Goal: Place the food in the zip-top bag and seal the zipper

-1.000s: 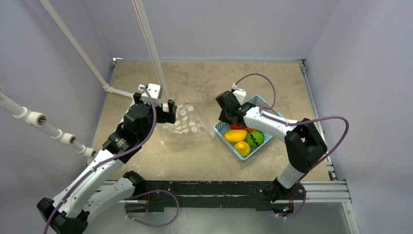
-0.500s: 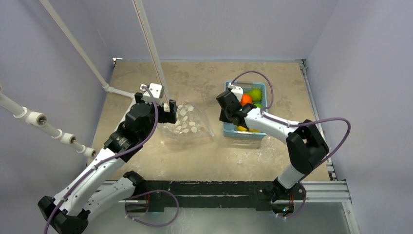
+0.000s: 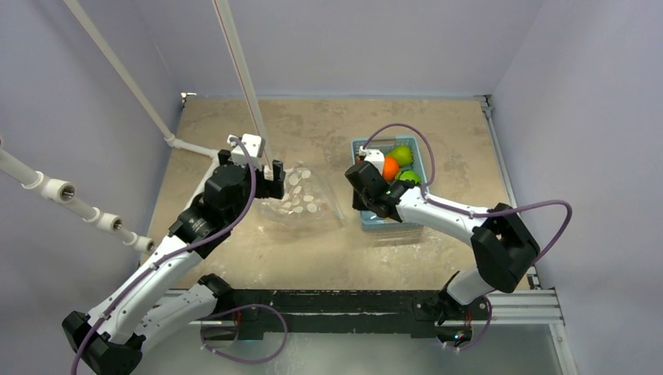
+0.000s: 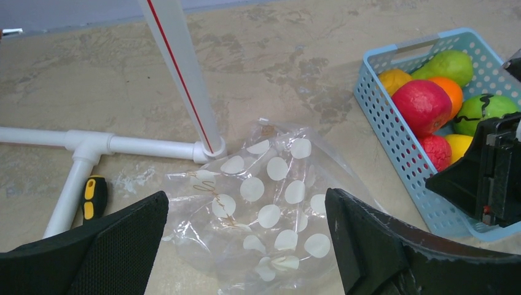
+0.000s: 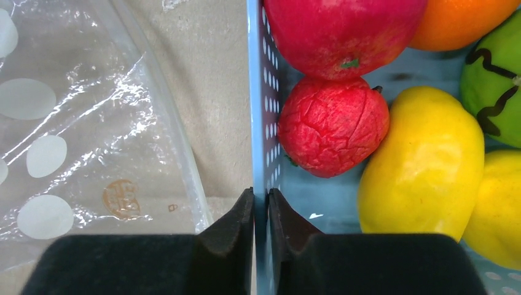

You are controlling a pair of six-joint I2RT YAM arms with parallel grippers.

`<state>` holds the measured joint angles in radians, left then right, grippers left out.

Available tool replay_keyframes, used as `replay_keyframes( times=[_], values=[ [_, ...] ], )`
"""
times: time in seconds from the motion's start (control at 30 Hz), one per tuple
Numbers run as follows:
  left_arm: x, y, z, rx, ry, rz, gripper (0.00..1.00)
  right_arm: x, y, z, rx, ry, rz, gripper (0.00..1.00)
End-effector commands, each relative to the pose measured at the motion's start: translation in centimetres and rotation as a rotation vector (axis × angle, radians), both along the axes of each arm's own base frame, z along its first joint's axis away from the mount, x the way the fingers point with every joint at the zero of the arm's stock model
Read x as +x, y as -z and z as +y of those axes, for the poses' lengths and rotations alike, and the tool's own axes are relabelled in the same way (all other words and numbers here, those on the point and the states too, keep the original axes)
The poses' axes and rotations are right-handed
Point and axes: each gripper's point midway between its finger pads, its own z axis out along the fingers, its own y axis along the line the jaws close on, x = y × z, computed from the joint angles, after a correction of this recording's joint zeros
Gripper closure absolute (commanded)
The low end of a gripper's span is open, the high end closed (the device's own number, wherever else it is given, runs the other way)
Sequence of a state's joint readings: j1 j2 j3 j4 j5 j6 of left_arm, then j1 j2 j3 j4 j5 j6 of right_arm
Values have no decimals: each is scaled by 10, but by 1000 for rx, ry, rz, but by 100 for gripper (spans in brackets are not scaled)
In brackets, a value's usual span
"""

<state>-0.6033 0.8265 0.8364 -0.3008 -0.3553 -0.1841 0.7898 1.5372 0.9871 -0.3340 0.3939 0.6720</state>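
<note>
The clear dotted zip-top bag (image 3: 301, 199) lies flat on the table at centre left. My left gripper (image 3: 270, 178) hovers over its left part, jaws wide open and empty; in the left wrist view the bag (image 4: 270, 203) lies between the fingers. The food (image 3: 395, 162), red, orange, yellow and green toy fruits, sits in the light-blue basket (image 3: 426, 156) right of the bag. My right gripper (image 5: 260, 196) is shut on the basket's left wall (image 5: 258, 123), next to a red fruit (image 5: 335, 123) and a yellow one (image 5: 421, 166). The bag's pale edge strip (image 5: 178, 147) lies just left of that wall.
A white PVC pipe frame (image 3: 242, 78) rises at the back left; its foot (image 4: 209, 147) touches the bag's far edge. A yellow-and-black tool handle (image 4: 92, 196) lies beside the floor pipe. Walls enclose the table on three sides.
The right gripper, holding the basket's wall, has swung the basket from a diagonal lie to straight and drawn it toward the back. The left gripper has barely moved.
</note>
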Motion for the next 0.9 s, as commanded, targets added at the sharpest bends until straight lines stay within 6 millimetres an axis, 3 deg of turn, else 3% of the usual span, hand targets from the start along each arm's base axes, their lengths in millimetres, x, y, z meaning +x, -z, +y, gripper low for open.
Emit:
replay_keyframes(
  times=[0.0,0.23,0.5,0.67,0.87],
  values=[
    [-3,-12,1,-63,-23,-1,3,0,-15,-3,26,16,-44,76],
    [-10,-7,10,-57,-55,17,3,9,-68,6,90,6,-133,58],
    [-16,14,17,-82,-125,114,3,16,-125,37,212,-115,-221,41],
    [-22,24,28,-90,-201,166,3,26,-135,61,258,-171,-243,29],
    [-28,27,31,-113,-221,188,4,41,-133,95,299,-249,-238,16]
  ],
)
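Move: The right fingers still pinch the basket's left rim. From them the zip-top bag's middle lies about 15 cm left, 3 cm ahead and 7 cm down, the basket's middle 9 cm right and 6 cm ahead, the wrinkled red fruit 3 cm right and 3 cm ahead, both slightly below. For the left hand, the bag lies about 24 cm below, 8 cm right and 4 cm ahead; the white post's foot stands 12 cm ahead, at table level. The right hand opens its nearly shut fingers wide, lets go of the basket rim and rises about 11 cm clear of it, then swings left and a little forward towards the bag while its fingertips tip up somewhat. Meanwhile the open left hand sinks some 4 cm, draws back and left, and tilts its fingers further down, turning slightly counter-clockwise, without touching the bag. ##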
